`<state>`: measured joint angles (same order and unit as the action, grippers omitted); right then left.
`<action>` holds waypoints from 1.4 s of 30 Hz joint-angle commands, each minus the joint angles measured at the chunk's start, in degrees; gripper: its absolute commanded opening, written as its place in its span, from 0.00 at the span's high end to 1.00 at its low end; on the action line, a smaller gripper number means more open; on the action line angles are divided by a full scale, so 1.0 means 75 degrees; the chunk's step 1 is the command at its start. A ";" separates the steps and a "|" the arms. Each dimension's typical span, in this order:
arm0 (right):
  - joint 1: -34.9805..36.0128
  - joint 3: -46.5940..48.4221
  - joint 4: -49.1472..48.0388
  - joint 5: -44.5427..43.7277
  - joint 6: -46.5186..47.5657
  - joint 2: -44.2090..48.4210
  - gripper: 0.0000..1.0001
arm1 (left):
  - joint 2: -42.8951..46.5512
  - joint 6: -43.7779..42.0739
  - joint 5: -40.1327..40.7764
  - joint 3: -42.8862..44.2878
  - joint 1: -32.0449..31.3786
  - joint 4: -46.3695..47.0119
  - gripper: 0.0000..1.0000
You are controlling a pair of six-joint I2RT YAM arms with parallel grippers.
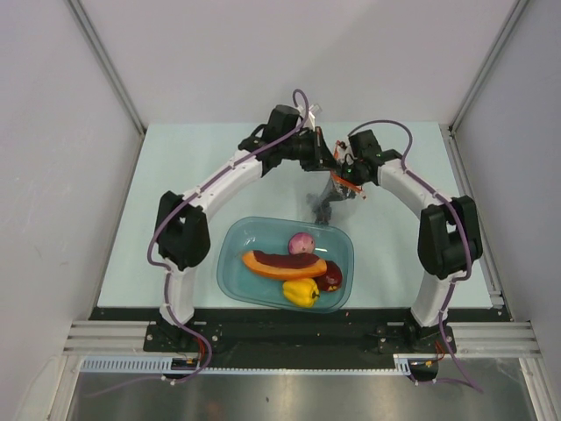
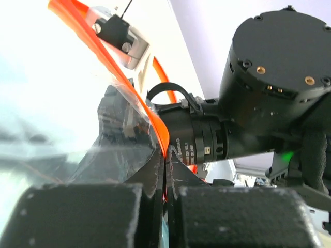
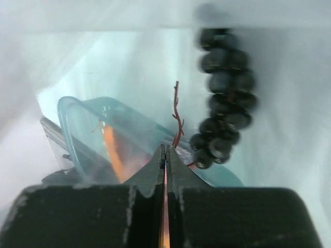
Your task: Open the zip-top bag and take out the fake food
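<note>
The zip-top bag [image 1: 328, 198] hangs in the air from my left gripper, above the far edge of the teal tub. My left gripper [image 2: 166, 160] is shut on its orange-red zip strip [image 2: 119, 72]. My right gripper [image 3: 165, 150] is shut inside the bag on the thin stem of a dark berry cluster, with an orange sliver showing between its jaws. The dark berry cluster [image 3: 222, 98] dangles inside the clear bag just beyond the right fingertips. In the tub lie the pink-purple onion [image 1: 302, 243], the orange-and-maroon slice [image 1: 282, 263], the yellow pepper [image 1: 301, 292] and the dark red apple [image 1: 331, 279].
The teal translucent tub [image 1: 232, 274] sits at the near middle of the table, between the two arm bases, and its rim [image 3: 70, 111] shows under the bag. The right arm's black wrist [image 2: 279, 77] fills the left wrist view close by.
</note>
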<state>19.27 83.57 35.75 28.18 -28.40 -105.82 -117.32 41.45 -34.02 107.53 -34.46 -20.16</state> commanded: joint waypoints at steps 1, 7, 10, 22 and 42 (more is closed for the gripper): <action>-0.0272 0.0166 -0.0114 0.0039 -0.0115 0.0971 1.00 | 0.0244 -0.0476 0.0329 -0.0297 0.0176 -0.0394 1.00; -0.0389 0.0388 0.0284 -0.0300 0.0049 0.1172 1.00 | 0.0373 -0.0593 0.0329 -0.0380 0.0223 -0.0428 1.00; -0.0389 0.0389 0.0238 -0.0558 0.0061 0.1347 1.00 | 0.0420 -0.0640 0.0306 -0.0461 0.0258 -0.0429 1.00; -0.0401 0.1710 0.0495 -0.1015 0.0037 0.1804 1.00 | 0.0818 -0.0804 0.0294 -0.1235 0.0352 -0.0265 1.00; -0.0378 0.3775 0.1316 -0.0875 -0.0302 0.2578 1.00 | 0.0678 -0.0675 0.0130 -0.1130 0.0786 -0.0065 1.00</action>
<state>16.27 108.14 45.50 20.01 -29.12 -90.35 -113.47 37.04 -32.56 97.78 -29.08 -22.28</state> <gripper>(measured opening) 0.009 0.005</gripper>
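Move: My right hand is down inside the bag, already shut on the grapes' stem. The bunch hangs roughly 8 cm below it, about 1 cm back and 1 cm left. The bag's mouth, where I'm taking it, is some 7 cm above, 4 cm to the right and 2 cm ahead. The tray's middle lies about 17 cm back, 10 cm left and 12 cm lower. From my left hand, already holding the rim, the grapes are about 3 cm back, 3 cm left and 19 cm below. Keeping the stem pinched, I draw my right hand up about 24 cm out through the bag's mouth, easing some 4 cm to the right early on while the fingers tip upward about 30 degrees. After a tiny rise, my left hand keeps its pinch on the orange rim and carries that edge left and down, about 6 cm left and ending about 4 cm lower. ##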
